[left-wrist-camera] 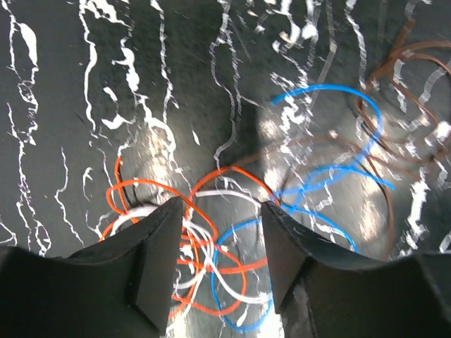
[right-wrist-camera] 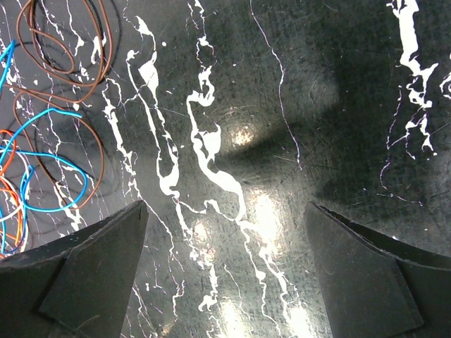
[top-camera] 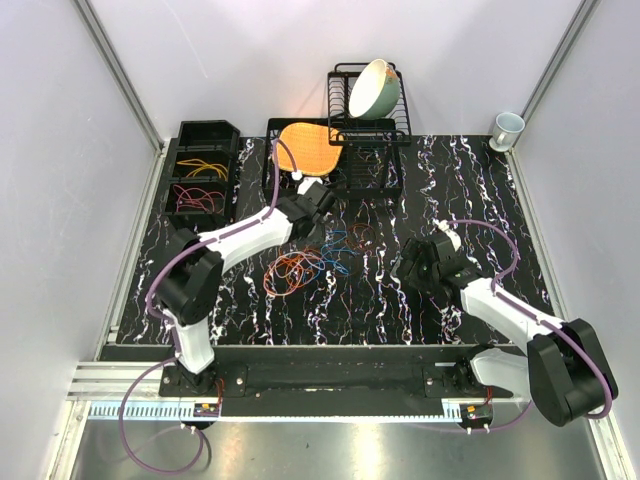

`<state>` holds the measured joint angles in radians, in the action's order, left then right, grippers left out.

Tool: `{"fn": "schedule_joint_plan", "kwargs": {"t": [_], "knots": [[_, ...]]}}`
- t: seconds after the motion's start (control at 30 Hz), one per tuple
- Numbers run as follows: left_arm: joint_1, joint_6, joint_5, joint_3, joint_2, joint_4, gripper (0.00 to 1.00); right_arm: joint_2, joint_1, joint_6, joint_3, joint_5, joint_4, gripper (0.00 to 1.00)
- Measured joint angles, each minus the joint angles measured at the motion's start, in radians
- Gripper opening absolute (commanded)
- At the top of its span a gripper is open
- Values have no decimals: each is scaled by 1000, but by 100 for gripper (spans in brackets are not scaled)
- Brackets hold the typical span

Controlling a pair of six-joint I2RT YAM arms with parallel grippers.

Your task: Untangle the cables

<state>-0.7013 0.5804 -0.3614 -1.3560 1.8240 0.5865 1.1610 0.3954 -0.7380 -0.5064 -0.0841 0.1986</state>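
A loose tangle of cables lies mid-table: orange and red loops (top-camera: pixel 297 268), blue wire (top-camera: pixel 338 246) and brown coils (top-camera: pixel 360 236). My left gripper (top-camera: pixel 318 222) hangs low over the tangle's far side. In the left wrist view its fingers (left-wrist-camera: pixel 158 246) stand apart, with orange (left-wrist-camera: pixel 232 264), white (left-wrist-camera: pixel 211 271) and blue (left-wrist-camera: pixel 232 236) strands lying on the table in the gap of my left gripper (left-wrist-camera: pixel 220 211), none pinched. My right gripper (top-camera: pixel 410 264) hovers to the right of the pile. It is open (right-wrist-camera: pixel 225 211) over bare tabletop, with blue (right-wrist-camera: pixel 49 158) and brown (right-wrist-camera: pixel 67 42) cables off to its left.
A black three-compartment bin (top-camera: pixel 233 160) at the back left holds yellow cables (top-camera: pixel 200 166) and red cables (top-camera: pixel 195 196). Behind the pile lie an orange round board (top-camera: pixel 308 147) and a black dish rack (top-camera: pixel 385 150) with a pale bowl (top-camera: pixel 372 88). A mug (top-camera: pixel 507 127) stands at the back right.
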Motion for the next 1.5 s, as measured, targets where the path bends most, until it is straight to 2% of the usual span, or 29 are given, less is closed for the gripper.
{"fn": "schedule_joint_plan", "kwargs": {"t": [0.03, 0.1, 0.27, 0.4, 0.6, 0.73, 0.9, 1.0, 1.27, 1.37, 1.5], "knots": [[2, 1, -5, -5, 10, 2, 29, 0, 0, 0, 0, 0, 0, 98], [6, 5, -18, -11, 27, 10, 0, 1, 0, 0, 0, 0, 0, 98], [11, 0, -30, -34, 56, 38, 0, 1, 0, 2, -1, 3, 0, 95], [10, 1, -26, -76, 31, 76, 0, 6, 0, 29, -5, 84, -24, 92], [6, 8, -9, -122, -163, 124, 0, 39, 2, 22, -26, 272, -137, 91], [3, 23, -5, -139, -311, 146, 0, 76, 37, -10, -66, 328, -189, 91], [-16, -2, 68, -190, -390, 186, 0, 124, 124, -23, -166, 380, -239, 91], [-46, -52, 148, -298, -389, 214, 0, 128, 148, -22, -212, 414, -257, 92], [-80, -166, 317, -708, -392, 241, 0, 99, 152, 19, -335, 489, -237, 95], [-77, -176, 375, -780, -394, 229, 0, 76, 153, 33, -367, 488, -227, 95], [-77, -180, 479, -800, -391, 206, 0, 78, 153, 34, -385, 489, -223, 95]]}}
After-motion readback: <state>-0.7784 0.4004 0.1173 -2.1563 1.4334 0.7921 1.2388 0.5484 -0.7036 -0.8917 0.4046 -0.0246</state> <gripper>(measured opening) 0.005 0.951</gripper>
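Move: From the left hand, the orange cable's loops centre about 4 cm back, 3 cm to the left and 3 cm down, one strand just under the fingertips. The white cable winds through them, 4 cm back and 1 cm left; the blue lies 4 cm right and 1 cm back, the brown coil some 10 cm right and 2 cm ahead. For the right hand the orange cable is roughly 21 cm left, 1 cm ahead and 4 cm down. Dipping just over 1 cm and slightly left, the left hand shuts on an orange strand, then hauls it quickly up some 45 cm off the tangle, drawing back about 11 cm and easing right late while the fingers tip up out of their downward slant. The right hand, still open and empty, swings left and rises towards the lifted orange cable, turning counter-clockwise. ##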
